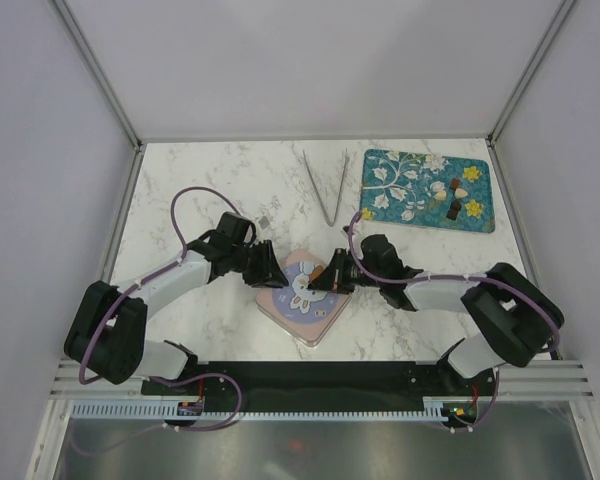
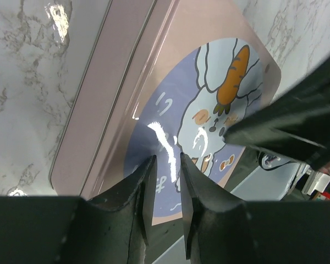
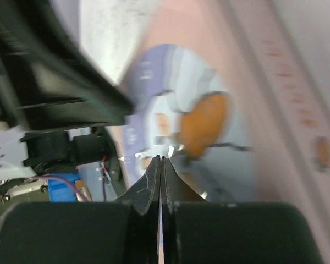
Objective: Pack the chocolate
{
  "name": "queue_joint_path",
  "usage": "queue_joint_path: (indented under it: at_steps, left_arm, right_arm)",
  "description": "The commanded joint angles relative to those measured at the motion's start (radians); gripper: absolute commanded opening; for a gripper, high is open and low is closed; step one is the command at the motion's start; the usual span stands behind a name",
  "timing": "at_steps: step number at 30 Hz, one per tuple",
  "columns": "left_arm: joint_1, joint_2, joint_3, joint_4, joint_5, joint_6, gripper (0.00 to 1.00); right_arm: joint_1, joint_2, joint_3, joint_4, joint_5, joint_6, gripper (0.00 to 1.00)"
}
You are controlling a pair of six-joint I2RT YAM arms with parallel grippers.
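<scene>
The chocolate (image 1: 450, 195), several small brown and cream pieces, lies on a teal flowered mat (image 1: 395, 172) at the back right, far from both grippers. A pink tin (image 1: 280, 306) with a rabbit-and-carrot lid (image 2: 154, 66) sits at the table's front middle. My left gripper (image 1: 272, 272) hovers at the tin's left side; its jaws (image 2: 168, 158) stand a narrow gap apart over the lid with nothing between them. My right gripper (image 1: 326, 280) is at the tin's right side, shut and empty, its tips (image 3: 161, 158) right by the printed carrot (image 3: 203, 124).
Metal tongs (image 1: 328, 186) lie at the back middle, points toward the back wall. A tiny grey item (image 1: 265, 221) rests on the marble behind the left gripper. White walls enclose the table on three sides.
</scene>
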Motion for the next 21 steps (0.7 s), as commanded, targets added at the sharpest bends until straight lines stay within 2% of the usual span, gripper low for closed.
queue_joint_path:
  at_steps: [1, 3, 4, 6, 10, 12, 13, 14, 16, 17, 19, 20, 21]
  left_arm:
    - [-0.003, 0.044, -0.053, -0.052, -0.128, 0.004, 0.33]
    - [-0.003, 0.033, -0.057, -0.049, -0.131, -0.006, 0.33]
    - [-0.003, 0.023, -0.050, -0.049, -0.130, -0.006, 0.33]
    - [-0.003, 0.010, -0.022, -0.069, -0.127, -0.003, 0.33]
    - [-0.001, -0.036, 0.126, -0.133, -0.120, 0.032, 0.33]
    - [-0.001, -0.071, 0.197, -0.150, -0.108, 0.062, 0.35]
    - [-0.001, -0.091, 0.219, -0.153, -0.102, 0.072, 0.36]
    - [-0.001, -0.132, 0.239, -0.156, -0.100, 0.086, 0.39]
    - [-0.003, -0.175, 0.286, -0.158, -0.111, 0.118, 0.43]
    - [-0.001, -0.219, 0.302, -0.155, -0.120, 0.129, 0.45]
    - [-0.001, -0.258, 0.343, -0.156, -0.157, 0.155, 0.48]
    - [-0.001, -0.280, 0.354, -0.156, -0.175, 0.161, 0.54]
    - [-0.001, -0.322, 0.372, -0.153, -0.203, 0.178, 0.58]
  right_arm:
    - [-0.039, 0.106, -0.036, 0.138, -0.041, 0.013, 0.00]
    - [-0.051, 0.111, -0.018, 0.078, -0.055, -0.002, 0.00]
    - [-0.051, 0.079, 0.020, -0.034, -0.045, -0.025, 0.00]
    - [-0.051, 0.027, 0.060, -0.138, 0.003, -0.092, 0.00]
    - [-0.053, -0.123, 0.219, -0.438, 0.112, -0.200, 0.00]
    - [-0.049, -0.162, 0.293, -0.534, 0.196, -0.253, 0.07]
    - [-0.051, -0.198, 0.315, -0.616, 0.228, -0.269, 0.13]
    - [-0.051, -0.218, 0.332, -0.650, 0.256, -0.283, 0.28]
    - [-0.051, -0.278, 0.372, -0.725, 0.342, -0.333, 0.42]
    - [-0.052, -0.300, 0.386, -0.744, 0.368, -0.352, 0.60]
    - [-0.051, -0.372, 0.422, -0.788, 0.444, -0.402, 0.85]
    - [-0.051, -0.396, 0.435, -0.804, 0.471, -0.413, 0.98]
    - [-0.052, -0.447, 0.455, -0.816, 0.510, -0.424, 0.98]
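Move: Just over the bunny lid, the shut right fingers have the box's middle about 2 cm back, 2 cm to their left and 4 cm below. From the left hand that middle lies roughly 4 cm back, 5 cm right and 3 cm below. The metal tongs lie some 24 cm ahead of the right hand and 3 cm right; the flowered mat lies about 24 cm ahead and 28 cm right, both some 7 cm below. Dipping about 2 cm towards the lid with its fingers still shut, the right hand then lifts away some 16 cm, drifting forward and right, tips tilting up, fingers spreading nearly wide. The left hand first stays put with its fingertips on the lid's left part, then comes free and rises some 16 cm and slightly forward, tilting its tips up about 25 degrees and opening its part-open fingers further. ##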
